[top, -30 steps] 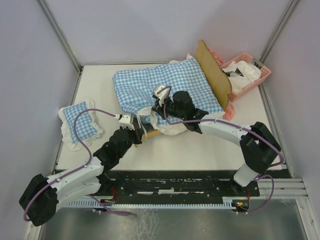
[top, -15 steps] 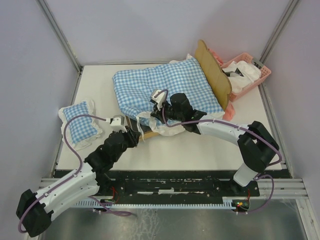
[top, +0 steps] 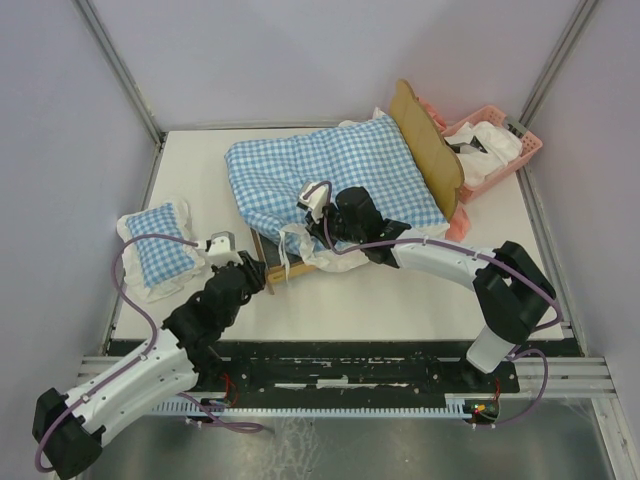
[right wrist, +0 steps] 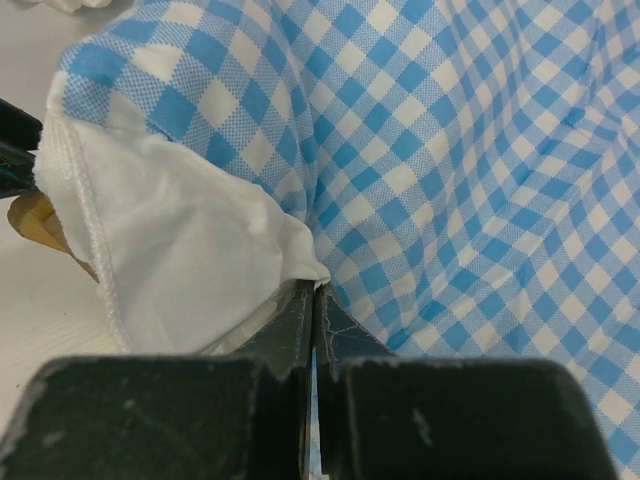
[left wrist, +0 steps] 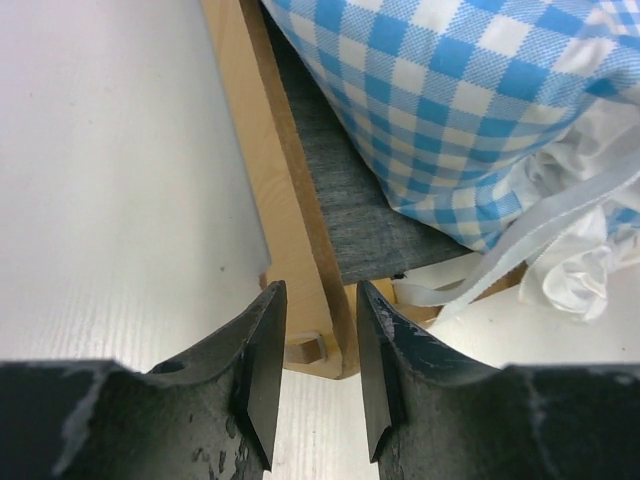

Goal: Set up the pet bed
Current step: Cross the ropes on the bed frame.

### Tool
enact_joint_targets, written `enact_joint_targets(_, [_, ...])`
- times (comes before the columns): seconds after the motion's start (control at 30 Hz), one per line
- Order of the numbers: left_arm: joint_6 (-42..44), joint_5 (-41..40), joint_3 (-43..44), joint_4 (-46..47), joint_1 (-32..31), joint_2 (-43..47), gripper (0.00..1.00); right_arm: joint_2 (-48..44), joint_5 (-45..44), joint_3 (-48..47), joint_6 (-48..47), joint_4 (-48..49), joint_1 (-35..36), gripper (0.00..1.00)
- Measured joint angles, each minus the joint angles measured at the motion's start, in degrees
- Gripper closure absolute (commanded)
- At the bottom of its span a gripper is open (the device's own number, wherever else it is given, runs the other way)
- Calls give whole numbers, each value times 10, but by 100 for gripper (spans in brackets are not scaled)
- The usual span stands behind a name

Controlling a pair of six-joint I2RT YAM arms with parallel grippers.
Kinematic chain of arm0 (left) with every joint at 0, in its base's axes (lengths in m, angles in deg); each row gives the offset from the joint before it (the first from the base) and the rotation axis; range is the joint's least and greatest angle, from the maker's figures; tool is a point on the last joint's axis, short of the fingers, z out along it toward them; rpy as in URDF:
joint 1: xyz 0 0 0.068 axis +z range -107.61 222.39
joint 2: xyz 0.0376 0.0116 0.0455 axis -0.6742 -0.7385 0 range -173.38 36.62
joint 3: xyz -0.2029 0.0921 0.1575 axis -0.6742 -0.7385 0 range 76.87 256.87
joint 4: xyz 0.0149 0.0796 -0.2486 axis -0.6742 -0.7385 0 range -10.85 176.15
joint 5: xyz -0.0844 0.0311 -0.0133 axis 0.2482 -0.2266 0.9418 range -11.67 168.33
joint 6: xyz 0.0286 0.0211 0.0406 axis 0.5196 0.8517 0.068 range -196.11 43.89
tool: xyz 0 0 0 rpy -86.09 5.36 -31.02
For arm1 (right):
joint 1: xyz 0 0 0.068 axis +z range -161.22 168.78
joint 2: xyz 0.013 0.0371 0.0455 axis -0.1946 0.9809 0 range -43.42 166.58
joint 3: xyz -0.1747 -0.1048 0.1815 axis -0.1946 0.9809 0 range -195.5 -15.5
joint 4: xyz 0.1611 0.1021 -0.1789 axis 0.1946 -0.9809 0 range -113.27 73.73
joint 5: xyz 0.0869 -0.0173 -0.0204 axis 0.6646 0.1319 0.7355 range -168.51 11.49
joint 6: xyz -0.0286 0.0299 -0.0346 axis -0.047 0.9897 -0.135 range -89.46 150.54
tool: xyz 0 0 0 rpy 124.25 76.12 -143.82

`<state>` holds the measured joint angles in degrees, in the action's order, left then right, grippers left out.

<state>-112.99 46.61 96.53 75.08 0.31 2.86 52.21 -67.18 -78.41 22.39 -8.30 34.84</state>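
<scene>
The pet bed [top: 432, 140] is a light-wood frame with its headboard at the right; its near left corner [top: 267, 268] pokes out from under a blue-and-white checked cushion [top: 330, 165]. In the left wrist view my left gripper [left wrist: 320, 290] stands open just short of the wooden rail [left wrist: 265, 170], with the grey base [left wrist: 350, 210] and the cushion [left wrist: 450, 90] beyond it. My right gripper [right wrist: 315, 290] is shut on the cushion's edge, where checked cloth [right wrist: 480, 150] meets white frill [right wrist: 170, 240]. From above, the right gripper [top: 316, 213] sits over the cushion's near left corner and the left gripper [top: 255, 268] is at the frame corner.
A small checked pillow [top: 155, 250] lies at the left of the white table [top: 400, 300]. A pink basket [top: 497, 145] with white cloth stands behind the headboard at the back right. White ribbons [left wrist: 520, 250] trail from the cushion over the frame's corner.
My left gripper has opened off the bed's corner and drawn back to the left and nearer. The right gripper has moved slightly lower, staying shut on the cushion's edge.
</scene>
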Motion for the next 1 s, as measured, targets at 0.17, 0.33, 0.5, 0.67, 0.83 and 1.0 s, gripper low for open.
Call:
enact_joint_targets(0.17, [0,-13,-17,30,0,-16,67,0,-5,-7,-5,-4,0,87])
enact_joint_targets(0.33, [3,-13,-33,102,0,-45,97,0,-12,-8,-7,-16,3,72])
enact_joint_targets(0.5, [13,-27,-33,138,0,-69,97,-9,-27,-4,8,-33,8,51])
enact_joint_targets(0.67, [9,-34,-25,140,2,-79,97,-65,-49,32,45,-42,12,36])
enact_joint_targets(0.83, [2,-54,24,112,7,-108,97,-146,-78,77,84,-52,13,35])
enact_joint_targets(1.0, [-16,-53,99,125,7,-121,97,-211,-102,151,125,-16,34,37])
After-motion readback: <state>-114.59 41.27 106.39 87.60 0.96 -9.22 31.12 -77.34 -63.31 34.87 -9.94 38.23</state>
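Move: The loose white rope by the near-left corner of the bed frame is roughly 2 cm ahead and 2 cm to the right of the left fingers, 1 cm below them. The frame's corner post stands about 1 cm ahead and 4 cm below that hand; the cushion's near checked fold lies some 7 cm ahead and 4 cm right, level in height. The right fingers already pinch the white hem; from them the rope is about 8 cm left, 6 cm back, 4 cm lower. Ease the half-open left gripper 1–2 cm forward and slightly down at the frame corner and shut it on the white rope, creep on a little, then lift it quickly about 8 cm, still going forward. Meanwhile open the right gripper wide to let go of the white hem, and draw it back and to its right, about 8 cm in all, rising some 3 cm and turning roughly 10 degrees clockwise. ##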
